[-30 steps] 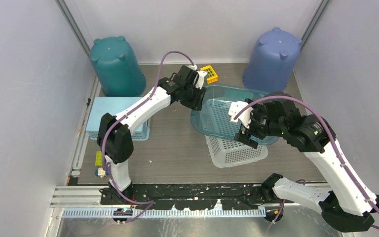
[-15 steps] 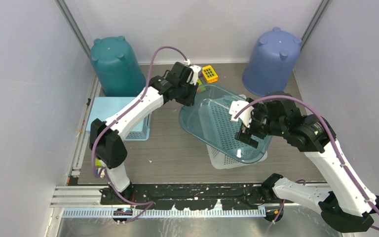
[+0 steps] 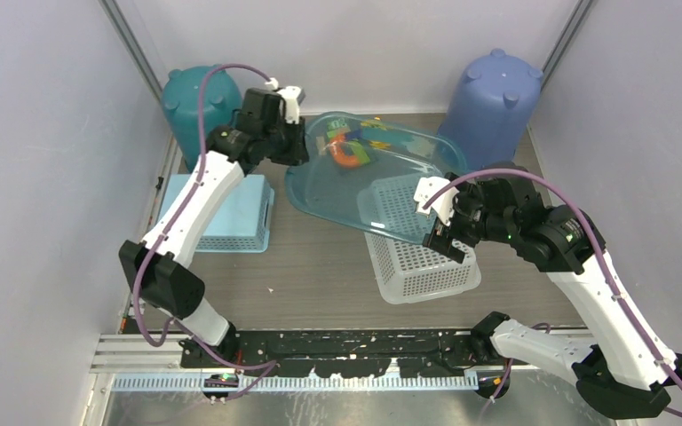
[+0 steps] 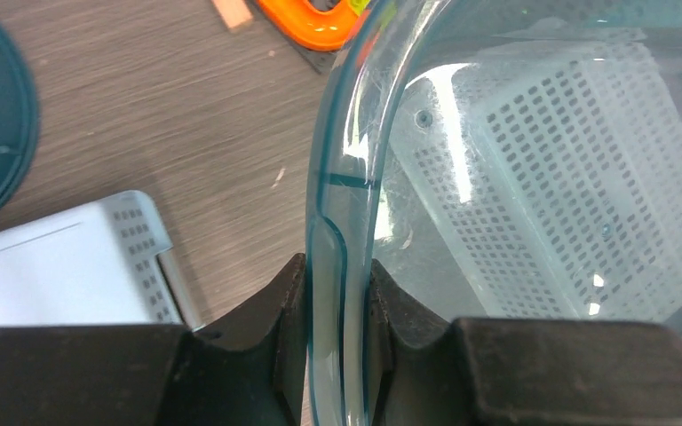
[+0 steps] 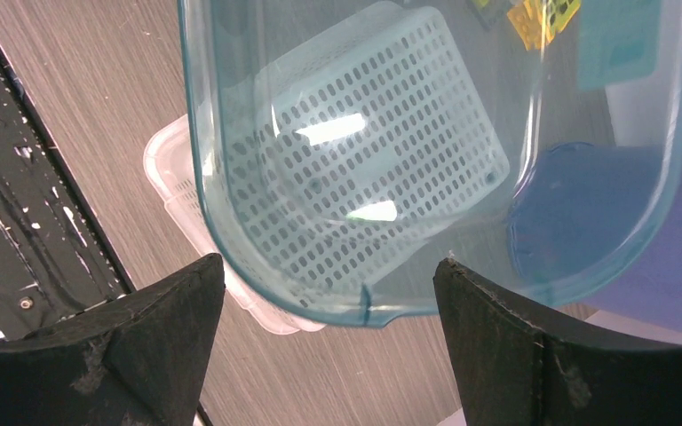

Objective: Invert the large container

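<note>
The large container [image 3: 382, 182] is a clear blue-tinted plastic tub, held raised and tilted across the middle of the table. My left gripper [image 3: 300, 142] is shut on its far-left rim. In the left wrist view the rim [image 4: 337, 222] runs straight down between the two fingers [image 4: 275, 319], which press it from both sides. The tub's near right end lies over a white perforated basket [image 3: 422, 266]. My right gripper [image 3: 440, 235] stands wide open just off that end. In the right wrist view the tub [image 5: 426, 133] hangs beyond the spread fingers [image 5: 169, 328], not touching them.
Small orange and green toys [image 3: 351, 151] show through the tub at the back. A light blue basket [image 3: 222, 213] sits at left. An upturned teal bucket [image 3: 200, 106] stands back left, an upturned blue bucket [image 3: 493, 102] back right. Walls close both sides.
My left gripper closed on the tub's rim and carried it up, back and to the left. The tub swung from over the white basket towards the toys. The right arm barely moved.
</note>
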`<state>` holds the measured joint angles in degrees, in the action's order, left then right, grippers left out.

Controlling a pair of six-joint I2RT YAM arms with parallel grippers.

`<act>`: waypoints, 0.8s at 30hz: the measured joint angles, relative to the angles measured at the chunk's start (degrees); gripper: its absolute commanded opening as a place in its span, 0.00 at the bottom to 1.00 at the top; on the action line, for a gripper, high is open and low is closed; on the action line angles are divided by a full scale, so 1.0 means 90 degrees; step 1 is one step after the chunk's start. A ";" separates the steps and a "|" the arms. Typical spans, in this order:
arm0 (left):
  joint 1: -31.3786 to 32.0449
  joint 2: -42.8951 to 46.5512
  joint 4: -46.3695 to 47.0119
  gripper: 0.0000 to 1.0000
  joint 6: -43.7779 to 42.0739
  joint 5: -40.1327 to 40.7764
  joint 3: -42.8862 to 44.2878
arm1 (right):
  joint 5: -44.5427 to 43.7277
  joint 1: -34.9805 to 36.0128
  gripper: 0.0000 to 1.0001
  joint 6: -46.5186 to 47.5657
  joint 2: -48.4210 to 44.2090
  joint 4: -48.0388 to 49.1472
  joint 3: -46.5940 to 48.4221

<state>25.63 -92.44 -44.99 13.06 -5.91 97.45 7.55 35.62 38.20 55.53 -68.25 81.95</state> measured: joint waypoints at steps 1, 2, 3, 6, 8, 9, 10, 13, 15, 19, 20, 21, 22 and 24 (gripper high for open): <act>-0.0143 0.0085 -0.0049 0.00 -0.0017 -0.0056 -0.0005 | 0.0000 -0.0015 0.91 -0.0015 0.0000 0.0022 0.0000; -0.0301 0.0175 -0.0124 0.00 -0.0049 -0.0107 -0.0010 | -0.0002 -0.0019 0.91 -0.0024 0.0000 0.0049 0.0000; -0.0418 0.0231 -0.0180 0.00 -0.0085 -0.0131 -0.0010 | -0.0005 -0.0027 0.92 -0.0041 0.0000 0.0068 0.0000; -0.0928 0.0447 -0.0413 0.00 -0.0304 -0.0291 -0.0056 | -0.0029 -0.0036 0.92 -0.0078 0.0012 0.0124 0.0000; -0.1326 0.0622 -0.0544 0.00 -0.0488 -0.0372 -0.0197 | -0.0044 -0.0051 0.92 -0.0095 0.0029 0.0155 0.0000; -0.1513 0.0714 -0.0607 0.00 -0.0573 -0.0389 -0.0294 | -0.0044 -0.0053 0.92 -0.0104 0.0044 0.0175 0.0000; -0.1729 0.0814 -0.0670 0.00 -0.0680 -0.0420 -0.0410 | -0.0044 -0.0053 0.92 -0.0112 0.0056 0.0197 0.0000; -0.2307 0.1059 -0.0901 0.00 -0.1008 -0.0549 -0.0695 | -0.0041 -0.0058 0.92 -0.0119 0.0070 0.0248 -0.0002; -0.2742 0.1163 -0.1093 0.00 -0.1251 -0.0680 -0.0806 | -0.0036 -0.0068 0.92 -0.0129 0.0090 0.0260 -0.0007; -0.3628 0.1280 -0.1302 0.00 -0.1787 -0.1059 -0.0957 | 0.0007 -0.0068 0.92 -0.0155 0.0124 0.0296 -0.0036; -0.3864 0.1304 -0.1328 0.00 -0.1914 -0.1149 -0.1003 | 0.0015 -0.0073 0.92 -0.0163 0.0129 0.0313 -0.0051; -0.4090 0.1326 -0.1362 0.00 -0.2038 -0.1241 -0.1039 | 0.0029 -0.0083 0.92 -0.0168 0.0129 0.0325 -0.0070; -0.4333 0.1341 -0.1392 0.00 -0.2181 -0.1341 -0.1081 | 0.0046 -0.0092 0.92 -0.0177 0.0126 0.0340 -0.0092; -0.4777 0.1343 -0.1472 0.00 -0.2448 -0.1515 -0.1129 | 0.0070 -0.0095 0.92 -0.0192 0.0126 0.0355 -0.0124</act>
<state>-17.37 -80.36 -58.24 -8.97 -19.55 87.29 8.19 34.76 36.47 56.66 -65.06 80.84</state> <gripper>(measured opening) 0.258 0.915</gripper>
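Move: The left hand already holds the clear teal container by its left rim, the container reaching off to the right. The light-blue basket it is carried towards is about 26 cm left, 4 cm back and 20 cm below; the teal bin stands some 21 cm farther out than that basket. The toy blocks are roughly 16 cm ahead and 11 cm right of the left hand. From the right hand, the light-blue basket is about 55 cm left and 10 cm ahead. Keeping its pinch on the rim, the left hand sweeps the clear teal container about 26 cm to the left, over the light-blue basket and away from the open right hand, drifting some 5 cm back in the later part. It lifts only a little at first and then sinks to about 2 cm below its starting height, while the wrist turns roughly 20 degrees counter-clockwise and brings the container's long side square to the table. ##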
